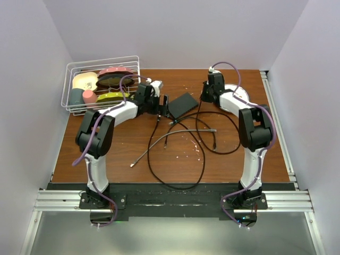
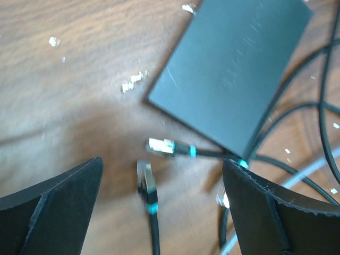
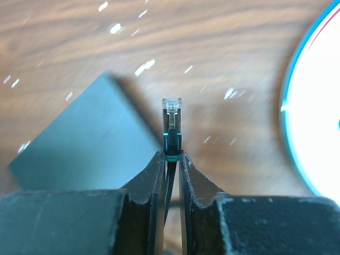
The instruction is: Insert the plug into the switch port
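The flat black switch box (image 1: 182, 104) lies on the wooden table between my two grippers; its port does not show in any view. My right gripper (image 3: 171, 154) is shut on a black cable just behind its clear-tipped plug (image 3: 171, 114), which sticks out past the fingertips above the table, just right of the box (image 3: 79, 149). In the top view this gripper (image 1: 209, 93) hangs off the box's right end. My left gripper (image 2: 162, 175) is open at the box's left end (image 1: 163, 103), above two loose plugs (image 2: 161, 145) (image 2: 146, 180) lying beside the box (image 2: 234, 69).
A round white disc (image 1: 239, 91) with red marks lies to the right of my right gripper, and it shows at the right edge of the right wrist view (image 3: 319, 106). A white wire basket (image 1: 101, 82) of dishes and cups stands at the back left. Black and grey cables (image 1: 175, 154) loop over the table's middle.
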Available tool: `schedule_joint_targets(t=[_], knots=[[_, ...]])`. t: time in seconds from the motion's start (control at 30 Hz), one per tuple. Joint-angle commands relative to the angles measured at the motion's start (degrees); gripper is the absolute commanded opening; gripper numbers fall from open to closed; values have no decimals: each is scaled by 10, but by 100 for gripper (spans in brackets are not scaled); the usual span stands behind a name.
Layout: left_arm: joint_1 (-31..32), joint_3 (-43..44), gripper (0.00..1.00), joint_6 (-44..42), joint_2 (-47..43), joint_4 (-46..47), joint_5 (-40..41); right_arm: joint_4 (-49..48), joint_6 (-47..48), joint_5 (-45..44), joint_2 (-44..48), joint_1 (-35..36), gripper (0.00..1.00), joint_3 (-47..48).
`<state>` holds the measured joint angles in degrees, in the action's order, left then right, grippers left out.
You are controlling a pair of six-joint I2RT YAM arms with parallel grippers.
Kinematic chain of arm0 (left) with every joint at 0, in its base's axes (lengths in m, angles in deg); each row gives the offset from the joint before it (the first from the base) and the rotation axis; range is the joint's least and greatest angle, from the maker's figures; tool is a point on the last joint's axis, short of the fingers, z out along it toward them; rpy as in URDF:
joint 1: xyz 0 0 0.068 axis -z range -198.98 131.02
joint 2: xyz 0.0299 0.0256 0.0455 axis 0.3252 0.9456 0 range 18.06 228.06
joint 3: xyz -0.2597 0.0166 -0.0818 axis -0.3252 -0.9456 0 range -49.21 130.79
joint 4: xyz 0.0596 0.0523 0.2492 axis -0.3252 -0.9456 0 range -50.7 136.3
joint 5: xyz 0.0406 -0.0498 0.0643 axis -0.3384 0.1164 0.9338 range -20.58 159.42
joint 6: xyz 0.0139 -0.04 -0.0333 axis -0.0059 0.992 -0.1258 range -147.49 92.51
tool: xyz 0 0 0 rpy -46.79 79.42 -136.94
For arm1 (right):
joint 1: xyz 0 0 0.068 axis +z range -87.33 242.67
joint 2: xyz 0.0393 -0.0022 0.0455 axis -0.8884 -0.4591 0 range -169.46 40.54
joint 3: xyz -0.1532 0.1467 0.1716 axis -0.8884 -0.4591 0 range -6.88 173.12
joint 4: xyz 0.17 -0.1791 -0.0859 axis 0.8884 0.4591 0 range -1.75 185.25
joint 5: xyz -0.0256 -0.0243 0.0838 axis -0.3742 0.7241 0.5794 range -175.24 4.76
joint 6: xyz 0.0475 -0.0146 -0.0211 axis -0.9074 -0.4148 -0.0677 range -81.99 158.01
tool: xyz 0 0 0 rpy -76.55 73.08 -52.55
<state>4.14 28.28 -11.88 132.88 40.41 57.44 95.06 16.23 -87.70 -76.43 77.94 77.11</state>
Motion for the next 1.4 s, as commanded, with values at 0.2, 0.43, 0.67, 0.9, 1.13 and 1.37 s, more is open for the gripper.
schedule_joint_targets(t=[0.2, 0.43, 0.67, 0.9, 1.13, 1.37], knots=[[-3, -103, 100, 33, -85, 61, 30, 49, 24, 23, -97, -4, 0, 138], [-4, -131, 100, 55, -71, 75, 45, 84, 45, 59, -127, 18, 0, 171], [-13, -166, 99, 64, -65, 99, 61, 79, 74, 90, -144, 54, 0, 190], [-18, -190, 99, 63, -60, 125, 86, 73, 100, 123, -161, 78, 0, 212], [-18, -220, 98, 60, -82, 153, 65, 66, 148, 130, -155, 114, 0, 209], [-15, -291, 95, 78, -149, 177, 39, 47, 155, 165, -160, 128, 0, 216]])
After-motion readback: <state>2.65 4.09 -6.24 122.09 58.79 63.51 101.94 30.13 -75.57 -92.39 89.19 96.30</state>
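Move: The switch lies about 10 cm to the right hand's left, some 3 cm nearer the base and 6 cm below; that hand already holds the plug, with the white plate 12 cm to its right and level with it. From the open left hand the switch is about 3 cm ahead, 8 cm to the right and 4 cm lower. Beneath the left fingers are a loose plug, 2 cm back and 2 cm left, and a second plug, level ahead and 1 cm right. The switch is met at its right-hand end by the right hand, which keeps its grip on the plug, dips about 4 cm while easing a little forward, then sweeps some 14 cm left, turning 30 degrees counter-clockwise and pushing the switch along towards the left gripper. The left hand, fingers staying wide open, draws about 5 cm left and 4 cm back, ends 2 cm lower, and straddles the switch's near-left corner. ##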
